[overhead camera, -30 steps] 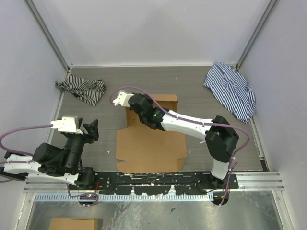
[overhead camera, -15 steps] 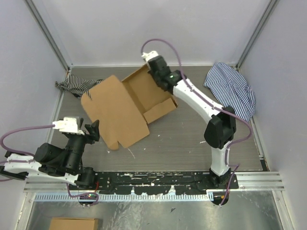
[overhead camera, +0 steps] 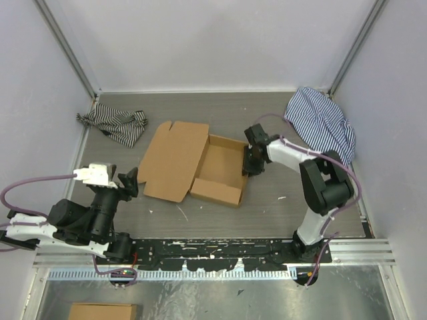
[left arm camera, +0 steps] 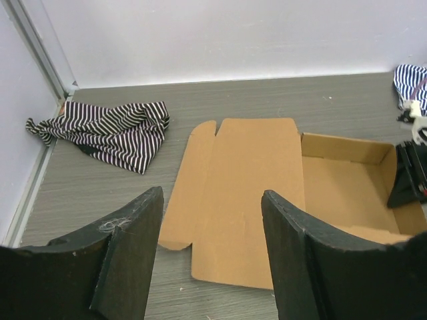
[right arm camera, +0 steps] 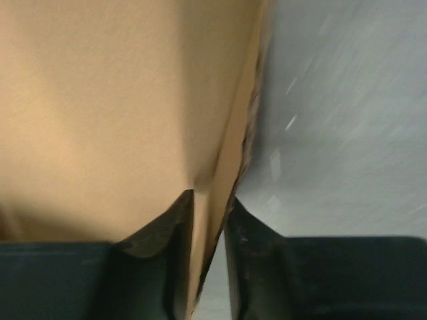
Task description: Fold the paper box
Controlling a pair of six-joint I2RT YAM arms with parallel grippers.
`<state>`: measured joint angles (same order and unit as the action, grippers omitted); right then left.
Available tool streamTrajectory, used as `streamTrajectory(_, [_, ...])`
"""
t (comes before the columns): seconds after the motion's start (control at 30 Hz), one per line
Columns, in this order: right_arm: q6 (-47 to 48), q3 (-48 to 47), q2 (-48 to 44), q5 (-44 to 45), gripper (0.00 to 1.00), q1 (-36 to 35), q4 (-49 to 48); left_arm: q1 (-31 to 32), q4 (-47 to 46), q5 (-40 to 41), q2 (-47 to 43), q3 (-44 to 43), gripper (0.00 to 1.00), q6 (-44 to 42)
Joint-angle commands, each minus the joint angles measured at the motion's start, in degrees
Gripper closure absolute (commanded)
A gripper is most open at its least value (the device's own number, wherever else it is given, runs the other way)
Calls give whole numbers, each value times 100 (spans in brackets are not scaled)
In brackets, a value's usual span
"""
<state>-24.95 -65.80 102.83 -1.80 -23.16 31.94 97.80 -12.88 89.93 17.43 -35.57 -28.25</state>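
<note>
The brown paper box (overhead camera: 217, 170) lies in the middle of the table. Its tray part has raised walls on the right, and its lid panel (overhead camera: 175, 160) lies flat to the left. My right gripper (overhead camera: 248, 163) sits at the tray's right wall. The right wrist view shows that cardboard wall (right arm camera: 133, 100) between the opening fingers of my right gripper (right arm camera: 210, 197). My left gripper (overhead camera: 127, 181) hangs open near the front left, short of the lid. In the left wrist view the paper box (left arm camera: 247, 180) lies beyond my left gripper (left arm camera: 212, 193), which holds nothing.
A black-and-white striped cloth (overhead camera: 113, 125) lies at the back left, also in the left wrist view (left arm camera: 107, 130). A blue striped cloth (overhead camera: 321, 123) lies at the back right. White enclosure walls ring the table. A small cardboard piece (overhead camera: 103, 311) lies below the front rail.
The right arm lowered the paper box and set it down mid-table with the tray walls raised. Its gripper is now opening at the right wall. The left arm has not moved.
</note>
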Motion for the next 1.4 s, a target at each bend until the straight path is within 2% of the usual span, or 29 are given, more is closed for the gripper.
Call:
streamTrajectory(0.0, [-1904,853,-1390,-995,64,-530,-1244,46,32,719,-49,39,33,61])
streamTrajectory(0.1, [-2370,1111,-2064,-597,52,-1177,-1178,48,39,728,-47,59,32,122])
streamTrajectory(0.2, [-2329,912,-2489,80,39,-1811,-618,55,133,719,-62,55,31,245])
streamTrajectory(0.43, [-1172,319,-2706,1769,36,-2019,1009,55,488,725,-101,-26,32,381])
streamTrajectory(0.5, [-859,318,-2746,1772,37,-2116,1035,55,523,719,-144,-30,32,433])
streamTrajectory(0.67, [425,234,-2941,1076,39,-3513,43,64,528,725,-279,11,32,478])
streamTrajectory(0.7, [628,146,-2887,1054,40,-3831,-122,73,532,725,-310,18,32,488])
streamTrajectory(0.8, [983,-291,-2346,1771,39,-4577,93,73,533,719,-383,62,33,511])
streamTrajectory(0.93, [1184,-641,-1435,2488,39,-5145,309,84,539,721,-445,77,33,526])
streamTrajectory(1.2, [1094,-899,-448,3348,39,-5370,280,91,567,724,-571,97,35,570])
streamTrajectory(1.37, [1192,-991,-192,3405,39,-5379,263,91,639,721,-608,93,36,618])
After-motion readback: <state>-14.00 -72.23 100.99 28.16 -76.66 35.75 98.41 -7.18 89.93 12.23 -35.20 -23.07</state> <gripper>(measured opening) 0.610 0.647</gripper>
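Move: The box's near panel, which the right hand next goes for, lies about 9 cm to its left and 8 cm back, at nearly the same height. The box's right wall stands between its fingers. The open lid panel lies some 21 cm to the left and 4 cm farther out than this hand. From the raised left hand the near panel is roughly 22 cm to the right, 8 cm ahead and 30 cm below. The box's right wall comes free as the right fingers open wide and the hand rises about 12 cm while going back and left. After a short check it swings farther left and back, the wrist turning some 50 degrees counter-clockwise, then sinks about 8 cm onto the near panel, open fingers on either side of it; a grip can't be seen. ##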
